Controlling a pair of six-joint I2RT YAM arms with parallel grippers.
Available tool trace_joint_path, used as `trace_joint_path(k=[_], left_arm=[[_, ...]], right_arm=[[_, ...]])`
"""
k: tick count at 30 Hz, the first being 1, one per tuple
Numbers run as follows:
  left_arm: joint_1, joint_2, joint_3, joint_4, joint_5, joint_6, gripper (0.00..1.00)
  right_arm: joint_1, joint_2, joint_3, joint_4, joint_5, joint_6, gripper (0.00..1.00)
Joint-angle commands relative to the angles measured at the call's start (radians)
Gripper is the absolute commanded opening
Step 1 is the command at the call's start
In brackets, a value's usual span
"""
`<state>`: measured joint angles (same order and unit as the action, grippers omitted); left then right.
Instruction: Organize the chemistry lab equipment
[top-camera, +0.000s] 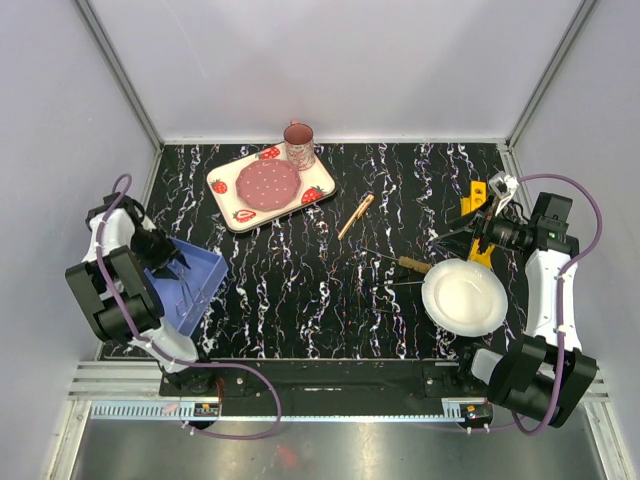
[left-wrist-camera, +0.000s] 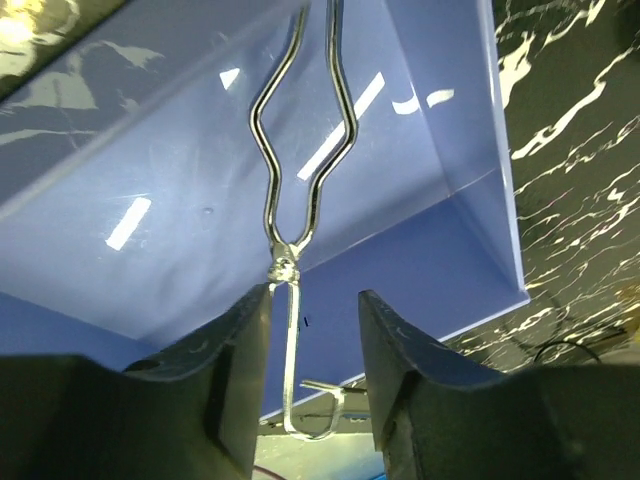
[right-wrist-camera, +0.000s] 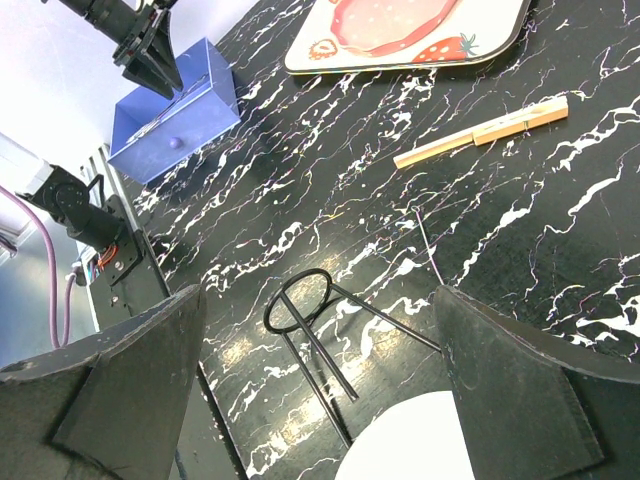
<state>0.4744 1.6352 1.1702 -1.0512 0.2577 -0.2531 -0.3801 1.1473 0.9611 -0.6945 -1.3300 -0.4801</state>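
Observation:
A bent metal wire tong stands in the blue bin, its lower loop between the fingers of my left gripper. The jaws stand apart: the wire runs along the left finger and the right finger is clear of it. From above, the left gripper hangs over the bin. My right gripper is wide open above the table, with a black wire ring tool off to the left. A wooden peg lies farther out, and a wire brush with brown bristles lies by the plate.
A white plate sits at the right, close under my right gripper. The strawberry tray with a pink mug stands at the back. A yellow object lies by the right arm.

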Motion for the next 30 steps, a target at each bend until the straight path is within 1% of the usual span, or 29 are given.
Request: trace_joint_path(k=[1,2,3,5,6,8,10,11,14,16,21,26,30], left_arm=[[0.035,-0.067,0.054,0.052,-0.047,-0.021,0.45],[0.036,-0.099,0.057,0.06,-0.051,-0.026,0.48],[0.038,-0.118,0.06,0.075,-0.052,-0.028,0.52],[0.036,-0.177,0.065,0.088,-0.06,-0.023,0.55],[0.036,-0.199,0.065,0.101,-0.055,-0.02,0.58],[0.036,-0.271,0.065,0.115,-0.035,-0.005,0.62],[0.035,-0.325,0.04,0.149,0.001,0.003,0.78],[0.035,-0.384,0.028,0.166,0.023,0.008,0.99],[0.035,-0.492,-0.055,0.252,0.093,-0.001,0.99],[0.035,-0.559,-0.084,0.282,0.135,-0.018,0.99],[0.035,-0.647,-0.133,0.322,0.192,-0.034,0.99],[0.036,-0.75,-0.173,0.364,0.166,-0.044,0.99],[0.035,-0.795,-0.195,0.375,0.173,-0.061,0.99]], right_arm=[[0.001,-0.012,0.045,-0.013,-0.035,-0.023,1.0],[0.0,-0.012,0.045,-0.013,-0.035,-0.026,1.0],[0.001,-0.012,0.045,-0.013,-0.035,-0.025,1.0],[0.001,-0.012,0.044,-0.014,-0.034,-0.029,1.0],[0.001,-0.012,0.042,-0.013,-0.034,-0.029,1.0],[0.001,-0.015,0.039,-0.013,-0.034,-0.034,1.0],[0.001,-0.017,0.039,-0.013,-0.029,-0.038,1.0],[0.0,-0.02,0.038,-0.013,-0.029,-0.041,1.0],[0.001,-0.024,0.036,-0.013,-0.024,-0.048,1.0],[0.001,-0.027,0.033,-0.013,-0.031,-0.057,1.0],[0.0,-0.041,0.01,-0.01,-0.061,-0.077,1.0],[-0.002,-0.058,-0.004,-0.01,-0.054,-0.086,1.0],[-0.003,-0.08,0.025,-0.013,0.014,-0.063,1.0]])
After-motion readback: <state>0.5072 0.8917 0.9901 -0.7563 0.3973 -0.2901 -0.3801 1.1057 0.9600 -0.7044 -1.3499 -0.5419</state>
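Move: Below the left gripper, whose fingers are already partly open, are the tongs, their middle about 4 cm down, 2 cm back and 3 cm to the right. The blue bin's centre is some 5 cm back, 2 cm right and 5 cm down. The strawberry tray lies roughly 19 cm ahead and 24 cm to the right. From the right gripper, the tongs are about 60 cm left, 7 cm back and 20 cm below. Open the left gripper the rest of the way to clear the tongs, easing it a couple of centimetres left as it starts up. Then lift it briskly out of the blue bin, about 15 cm in all, drifting back right near the top, while tipping the wrist so the fingers swing from straight down to well forward, some 45 degrees. ##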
